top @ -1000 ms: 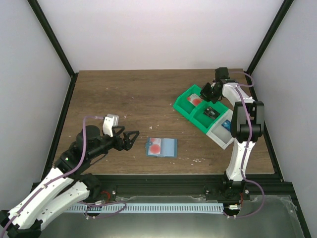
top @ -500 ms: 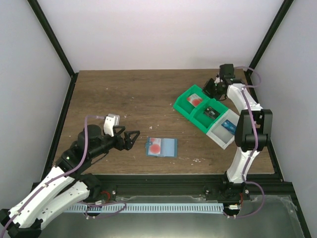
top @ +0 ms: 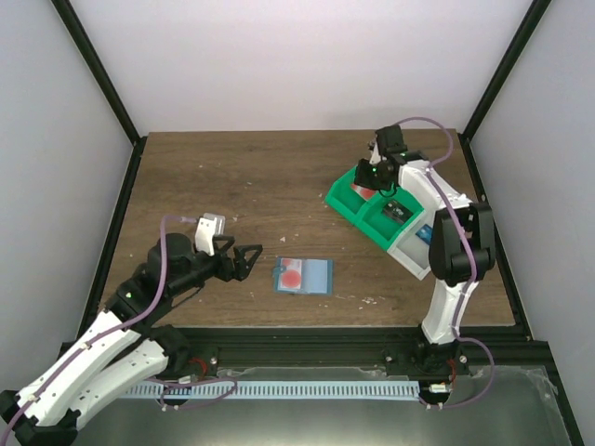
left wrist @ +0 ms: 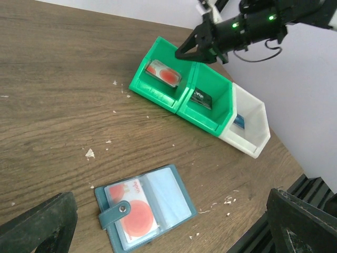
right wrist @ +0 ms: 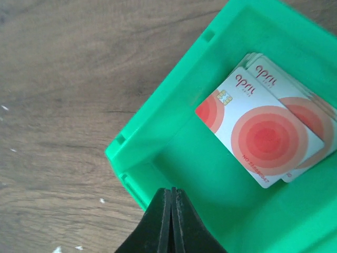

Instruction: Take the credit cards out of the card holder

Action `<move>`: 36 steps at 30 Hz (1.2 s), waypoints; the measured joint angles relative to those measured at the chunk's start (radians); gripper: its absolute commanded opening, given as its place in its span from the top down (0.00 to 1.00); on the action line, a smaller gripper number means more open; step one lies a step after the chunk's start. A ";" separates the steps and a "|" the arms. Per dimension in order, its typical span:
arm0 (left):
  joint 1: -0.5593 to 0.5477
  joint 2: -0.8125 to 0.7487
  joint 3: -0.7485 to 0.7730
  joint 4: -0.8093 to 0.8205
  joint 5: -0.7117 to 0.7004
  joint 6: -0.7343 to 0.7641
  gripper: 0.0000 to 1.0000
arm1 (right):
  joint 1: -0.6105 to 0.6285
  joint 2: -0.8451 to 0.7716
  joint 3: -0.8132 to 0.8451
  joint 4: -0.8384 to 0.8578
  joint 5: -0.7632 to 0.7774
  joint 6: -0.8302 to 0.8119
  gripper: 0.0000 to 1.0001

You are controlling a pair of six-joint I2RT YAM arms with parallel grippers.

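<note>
The teal card holder [top: 304, 276] lies open on the wood, its snap strap folded over the left half. One of the credit cards [left wrist: 130, 213], pale with a red disc, sits in its clear left pocket; the right pocket looks empty. My left gripper [top: 251, 262] hovers open just left of the holder, and its dark fingers [left wrist: 38, 227] frame the holder in the left wrist view. Over the near corner of the first green bin [right wrist: 152, 124] my right gripper [right wrist: 172, 193] is shut with nothing in it. A stack of loose credit cards [right wrist: 263, 129] rests in that bin.
A row of bins stands at the back right: two green ones and a white one [left wrist: 248, 122]. The middle green bin [left wrist: 206, 99] holds a dark card, the white one a blue card. Small crumbs are scattered on the wood.
My right gripper has swung left from the back edge to above the first green bin, and its jaws have come fully together. The left arm and the card holder have not moved.
</note>
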 measured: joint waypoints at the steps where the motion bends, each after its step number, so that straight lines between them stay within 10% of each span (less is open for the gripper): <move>1: 0.000 0.000 0.000 0.000 0.000 0.000 0.00 | 0.009 0.015 0.000 0.001 0.005 -0.012 1.00; 36: 0.000 -0.010 0.000 -0.003 -0.012 0.001 0.00 | 0.061 0.268 0.117 -0.026 0.203 -0.092 1.00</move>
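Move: The red cards lie in the far-left green compartment, about 3 cm ahead of the right hand's shut fingers, 2 cm to their right and some 12 cm below. From those cards, the black card in the next green compartment is about 10 cm to the right and 7 cm nearer the base, the blue card in the white bin about 17 cm to the right and 12 cm nearer. From the left hand, the red cards lie about 30 cm ahead, 26 cm to the right and 23 cm below. With its fingers kept shut, the right hand drops quickly about 8 cm into the far-left green compartment, drifting some 1 cm left as it sinks, then eases another 1 to 2 cm down while creeping about 2 cm forward and slightly right. The wrist rolls by some 15 degrees, its left side lowering so the fingers point less to the left, and the tips come in close at the near-left edge of the top red card, where contact can't be made out for sure. ##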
